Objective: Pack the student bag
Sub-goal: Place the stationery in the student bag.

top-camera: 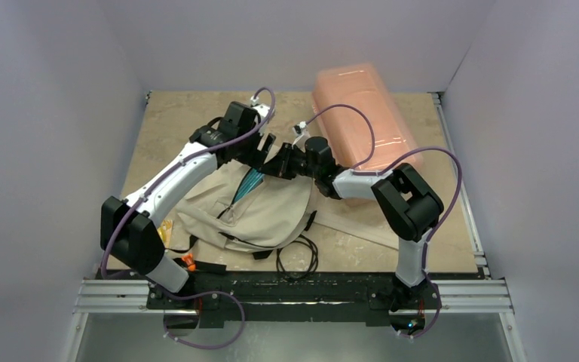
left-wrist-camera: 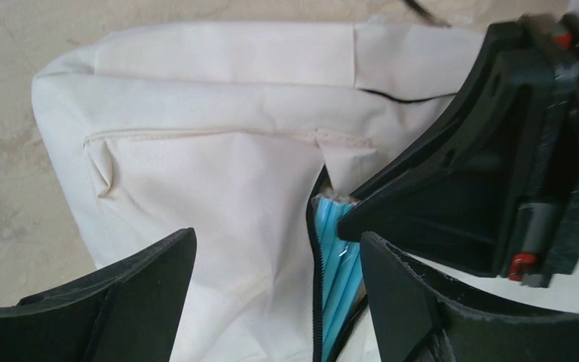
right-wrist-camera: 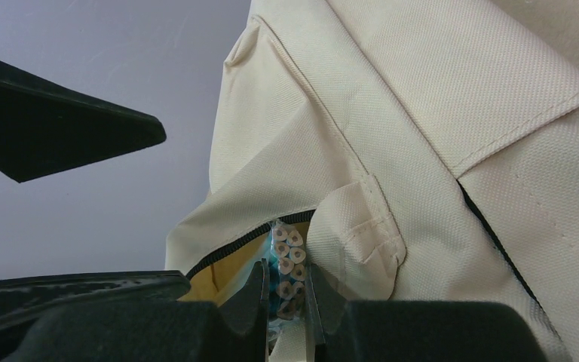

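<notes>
The student bag, soft beige fabric with a black zipper, lies in the middle of the table with its main slit open. A clear pack of blue pencils pokes into that slit, and my right gripper is shut on the pack's end. From above, the right gripper sits at the bag's far edge. My left gripper hovers right over the bag front beside the zipper, jaws wide apart with fabric and the blue pencils between them. In the top view the left gripper is just behind the right one.
A translucent pink plastic box lies at the back right. A black cable loop rests by the bag's near side. Small yellow and orange items lie near the left arm's base. A beige flat piece lies right of the bag.
</notes>
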Tool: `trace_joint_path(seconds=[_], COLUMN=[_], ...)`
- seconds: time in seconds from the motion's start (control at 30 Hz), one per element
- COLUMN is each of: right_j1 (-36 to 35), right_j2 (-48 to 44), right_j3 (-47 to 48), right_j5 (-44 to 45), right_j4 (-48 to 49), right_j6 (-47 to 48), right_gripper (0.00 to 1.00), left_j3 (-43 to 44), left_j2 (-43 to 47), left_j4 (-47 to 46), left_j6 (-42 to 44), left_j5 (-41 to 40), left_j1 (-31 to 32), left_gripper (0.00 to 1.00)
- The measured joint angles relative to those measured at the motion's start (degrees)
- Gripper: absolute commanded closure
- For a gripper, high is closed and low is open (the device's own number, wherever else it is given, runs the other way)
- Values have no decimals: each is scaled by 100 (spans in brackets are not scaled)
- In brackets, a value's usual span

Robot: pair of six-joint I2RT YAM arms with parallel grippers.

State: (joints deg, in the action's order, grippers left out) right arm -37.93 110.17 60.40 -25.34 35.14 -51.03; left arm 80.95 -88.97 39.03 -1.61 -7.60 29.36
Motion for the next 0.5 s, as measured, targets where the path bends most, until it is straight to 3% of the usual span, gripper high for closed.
trace_joint_path(seconds=[0.43,0.5], right_j1=[20,20], right_j2=[17,17], right_j3=[44,46], right_j5=[-81,-68], right_j4=[-61,-133], right_j6=[2,11], right_gripper=[100,100], left_j3=[-4,28], left_j2=[-490,-662], left_j4=[686,739], left_j6=[573,601], left_j5=[-970,-1169], left_j1=[402,448], left_gripper=[19,24])
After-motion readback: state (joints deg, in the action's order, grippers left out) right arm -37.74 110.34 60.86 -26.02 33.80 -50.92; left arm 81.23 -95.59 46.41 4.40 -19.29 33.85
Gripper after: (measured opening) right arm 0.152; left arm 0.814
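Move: The pencil pack, half in the bag and held at its upper end by the right fingers, has its middle about 10 cm below the left hand, some 3 cm back and 2 cm to its right. The bag's black-zipped left edge lies about 8 cm below that hand, 2 cm back and 1 cm right; the pink box is roughly 32 cm right, 7 cm ahead and 12 cm lower. From the right hand the pack's middle is about 4 cm left, 4 cm back and 5 cm below. The pencil pack stays pinched at its upper end by the right hand, which holds still in the bag's mouth. Down towards the pack and the zipped edge beside it comes the left hand, sinking about 5 cm while drawing a little back and left, its fingers staying wide open and its wrist rolling some 20 degrees so that the tips swing left; whether they touch can't be seen. ##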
